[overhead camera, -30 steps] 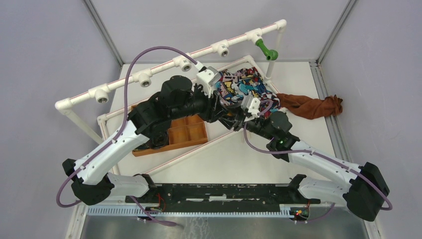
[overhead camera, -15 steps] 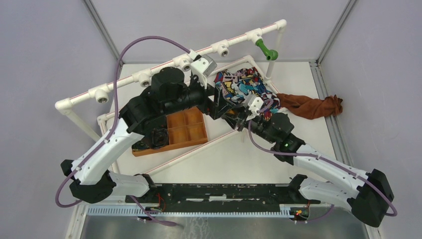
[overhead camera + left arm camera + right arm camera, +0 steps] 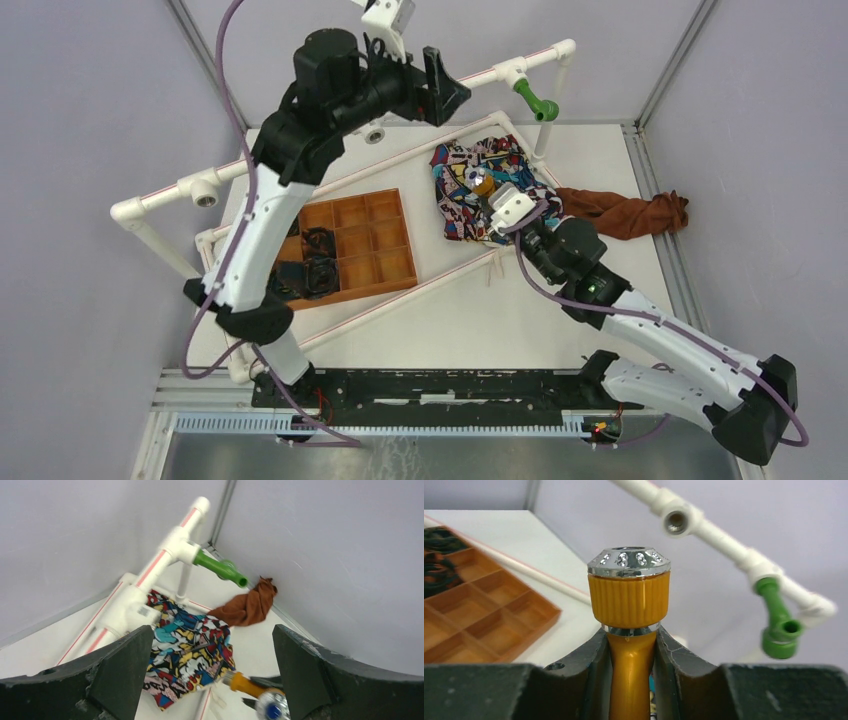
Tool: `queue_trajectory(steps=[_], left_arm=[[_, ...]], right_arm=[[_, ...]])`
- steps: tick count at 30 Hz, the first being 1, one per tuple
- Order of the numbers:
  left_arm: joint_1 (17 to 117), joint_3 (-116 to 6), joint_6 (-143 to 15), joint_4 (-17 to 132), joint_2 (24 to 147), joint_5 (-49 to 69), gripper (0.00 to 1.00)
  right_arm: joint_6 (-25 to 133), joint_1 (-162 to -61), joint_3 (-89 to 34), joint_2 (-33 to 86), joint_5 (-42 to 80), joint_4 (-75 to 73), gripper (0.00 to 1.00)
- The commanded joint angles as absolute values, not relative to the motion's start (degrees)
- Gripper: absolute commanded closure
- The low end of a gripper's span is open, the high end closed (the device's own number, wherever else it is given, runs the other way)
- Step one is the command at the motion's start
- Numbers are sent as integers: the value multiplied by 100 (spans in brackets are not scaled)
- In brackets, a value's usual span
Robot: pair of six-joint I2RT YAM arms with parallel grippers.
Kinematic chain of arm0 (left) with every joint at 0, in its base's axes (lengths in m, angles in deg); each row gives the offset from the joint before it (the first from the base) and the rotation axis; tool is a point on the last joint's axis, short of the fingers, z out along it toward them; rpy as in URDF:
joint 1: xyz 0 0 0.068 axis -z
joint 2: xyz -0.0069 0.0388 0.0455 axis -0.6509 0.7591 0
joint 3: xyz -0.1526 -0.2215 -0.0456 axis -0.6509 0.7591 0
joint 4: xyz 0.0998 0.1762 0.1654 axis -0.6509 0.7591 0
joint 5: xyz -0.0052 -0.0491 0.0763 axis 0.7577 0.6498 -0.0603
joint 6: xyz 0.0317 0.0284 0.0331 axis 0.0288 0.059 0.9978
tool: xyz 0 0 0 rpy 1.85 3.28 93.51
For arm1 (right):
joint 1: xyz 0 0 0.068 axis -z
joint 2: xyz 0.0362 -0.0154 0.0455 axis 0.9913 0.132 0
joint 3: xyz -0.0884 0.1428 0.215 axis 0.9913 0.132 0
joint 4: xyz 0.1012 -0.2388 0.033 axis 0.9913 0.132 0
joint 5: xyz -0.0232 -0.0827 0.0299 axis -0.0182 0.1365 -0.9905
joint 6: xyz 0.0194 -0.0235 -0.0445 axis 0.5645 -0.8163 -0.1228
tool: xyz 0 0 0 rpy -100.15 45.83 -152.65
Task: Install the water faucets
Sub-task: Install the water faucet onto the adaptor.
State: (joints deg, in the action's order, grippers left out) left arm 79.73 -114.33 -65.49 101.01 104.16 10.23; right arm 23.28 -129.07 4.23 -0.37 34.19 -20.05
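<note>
The orange-yellow water faucet (image 3: 629, 598), with a chrome-topped knob, stands upright between my right gripper's (image 3: 631, 655) fingers, which are shut on its stem. From above, that right gripper (image 3: 492, 192) and the orange-yellow faucet (image 3: 483, 184) hover over a comic-print cloth (image 3: 462, 170). The green faucet (image 3: 537, 101) sits screwed into the far-right T-fitting (image 3: 512, 72) of the white pipe rail (image 3: 200, 186). My left gripper (image 3: 450, 92) is raised above the rail, open and empty. Its wrist view looks down on the green faucet (image 3: 220, 569) and the orange-yellow faucet (image 3: 248, 684).
An orange compartment tray (image 3: 385, 262) holding black rings lies left of centre. A brown cloth (image 3: 625, 213) lies at the right. An unfilled T-fitting (image 3: 675, 523) faces the right wrist camera. A second white pipe (image 3: 400, 295) crosses the table diagonally.
My left gripper opened, let go beside the right gripper and rose up and back above the pipe rail. The right gripper stays shut on the orange-yellow faucet, now uncovered.
</note>
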Motion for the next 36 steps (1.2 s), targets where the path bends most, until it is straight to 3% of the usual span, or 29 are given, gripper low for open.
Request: queue_trajectory(steps=[1,23,36], left_arm=[[7359,-12427,-7011,10448,11332,1649,4],[6493,-12436,-7088,9528,12377,2796,6],[6462,-11996,-6996,9541,12285,3094,6]], right_arm=[[548,-12904,223,136,4080,-2999,100],[-3188,-13116,192,1351,3845,-4704,100],[-3826,-13199,-78,1819,3899,-4957,100]])
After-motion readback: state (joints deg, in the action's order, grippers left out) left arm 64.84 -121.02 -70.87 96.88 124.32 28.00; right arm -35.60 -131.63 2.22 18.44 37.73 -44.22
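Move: Ahead of the left hand by about 17 cm, 4 cm to its right and 13 cm below, is the bare adaptor next to the green faucet; the green faucet is some 16 cm right of that adaptor, and the next bare adaptor about 14 cm left of it and 5 cm nearer. From the right hand, which holds the yellow faucet, the adaptor is roughly 18 cm ahead, 8 cm left and slightly higher, the green faucet 18 cm ahead and 8 cm right. Reaching forward some 13 cm while sinking about 10, the left hand brings its wide-open fingers down towards the bare adaptor, tipping slightly downward. The right hand, still pinching the yellow faucet's neck, eases about 5 cm forward, ending a little higher and farther left, and swings the faucet through nearly 60 degrees, fingertips tilting up as the hand's left side drops. ##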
